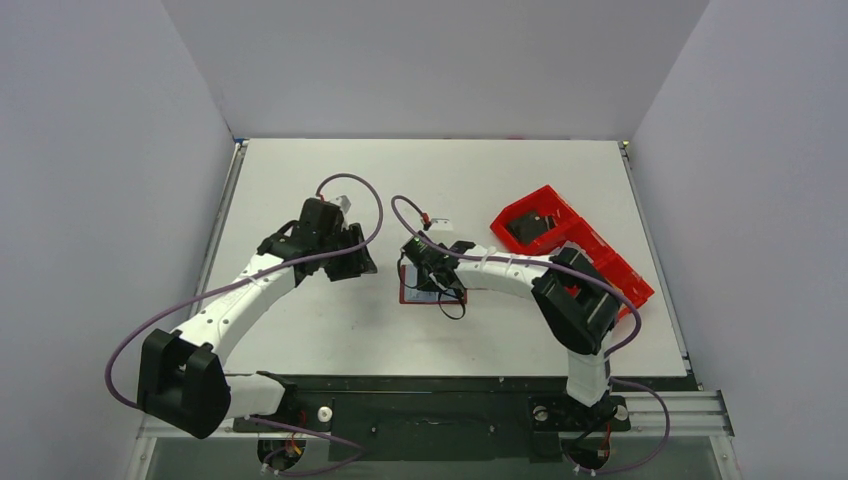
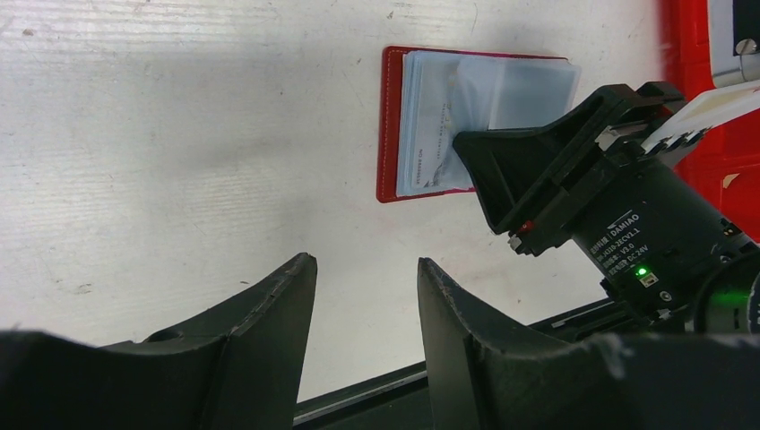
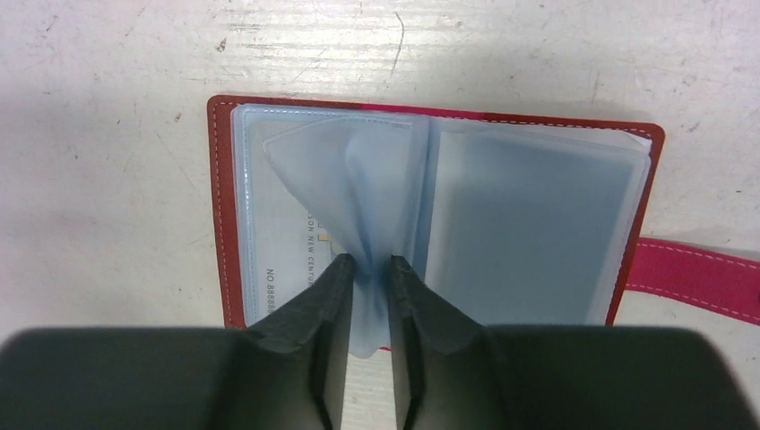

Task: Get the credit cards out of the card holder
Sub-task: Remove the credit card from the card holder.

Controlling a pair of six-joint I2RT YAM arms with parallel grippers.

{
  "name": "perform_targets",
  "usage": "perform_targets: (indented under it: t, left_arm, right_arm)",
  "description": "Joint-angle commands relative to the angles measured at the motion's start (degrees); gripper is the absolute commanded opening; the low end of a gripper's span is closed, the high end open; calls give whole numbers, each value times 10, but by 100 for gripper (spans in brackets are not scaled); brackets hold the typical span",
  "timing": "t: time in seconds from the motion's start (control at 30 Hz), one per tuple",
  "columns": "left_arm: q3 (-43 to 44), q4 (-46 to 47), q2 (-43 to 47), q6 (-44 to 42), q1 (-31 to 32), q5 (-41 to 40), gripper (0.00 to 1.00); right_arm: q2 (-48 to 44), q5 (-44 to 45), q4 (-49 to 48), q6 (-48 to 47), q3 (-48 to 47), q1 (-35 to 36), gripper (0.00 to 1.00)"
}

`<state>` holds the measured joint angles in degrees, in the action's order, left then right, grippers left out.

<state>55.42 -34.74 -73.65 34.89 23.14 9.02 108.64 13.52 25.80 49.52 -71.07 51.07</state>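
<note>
The card holder [image 1: 408, 294] lies open on the table, dark red, with clear bluish sleeves inside. My right gripper [image 1: 437, 279] is down on it. In the right wrist view the gripper [image 3: 367, 262] is shut on one limp plastic sleeve [image 3: 354, 184], pinched and bunched at the holder's [image 3: 224, 206] middle fold. A pale credit card [image 3: 287, 242] with printed digits shows in the left pocket. The right pocket looks plain blue. My left gripper [image 2: 366, 262] hangs open and holds nothing, short of the holder [image 2: 391, 125] and to its left [image 1: 358, 262].
A bright red compartment tray [image 1: 575, 245] lies at the right rear of the table, its edge also in the left wrist view [image 2: 690, 36]. A pink strap [image 3: 699, 273] runs off the holder's right side. The table's dark front rail [image 2: 376, 394] sits below my left fingers.
</note>
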Motion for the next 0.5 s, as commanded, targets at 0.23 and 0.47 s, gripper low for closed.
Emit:
perform_targets:
  t: [0.23,0.47]
  left_arm:
    - [-27,62,-15,35,2,41,42]
    - [-39,122,-68,69,24,68,40]
  right_arm:
    - [-13,-136,-124,-35,77,2,0]
    - [-33,-244,-239,-41,138,-9,0]
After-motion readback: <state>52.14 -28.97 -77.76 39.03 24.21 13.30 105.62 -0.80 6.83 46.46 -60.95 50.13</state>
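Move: The right fingers are already around the bunched clear sleeve of the open card holder, whose middle lies about 2 cm right, 1 cm ahead and 1 cm below. The card in the holder's left page is some 2 cm left and 1 cm ahead; the red tray's middle is roughly 28 cm right and 5 cm ahead. From the raised left hand the holder lies about 13 cm right, level fore-and-aft, some 12 cm down. Right fingers shut on the sleeve, dragging the holder 4 cm left and back; left hand sinks rightwards, nearer. ##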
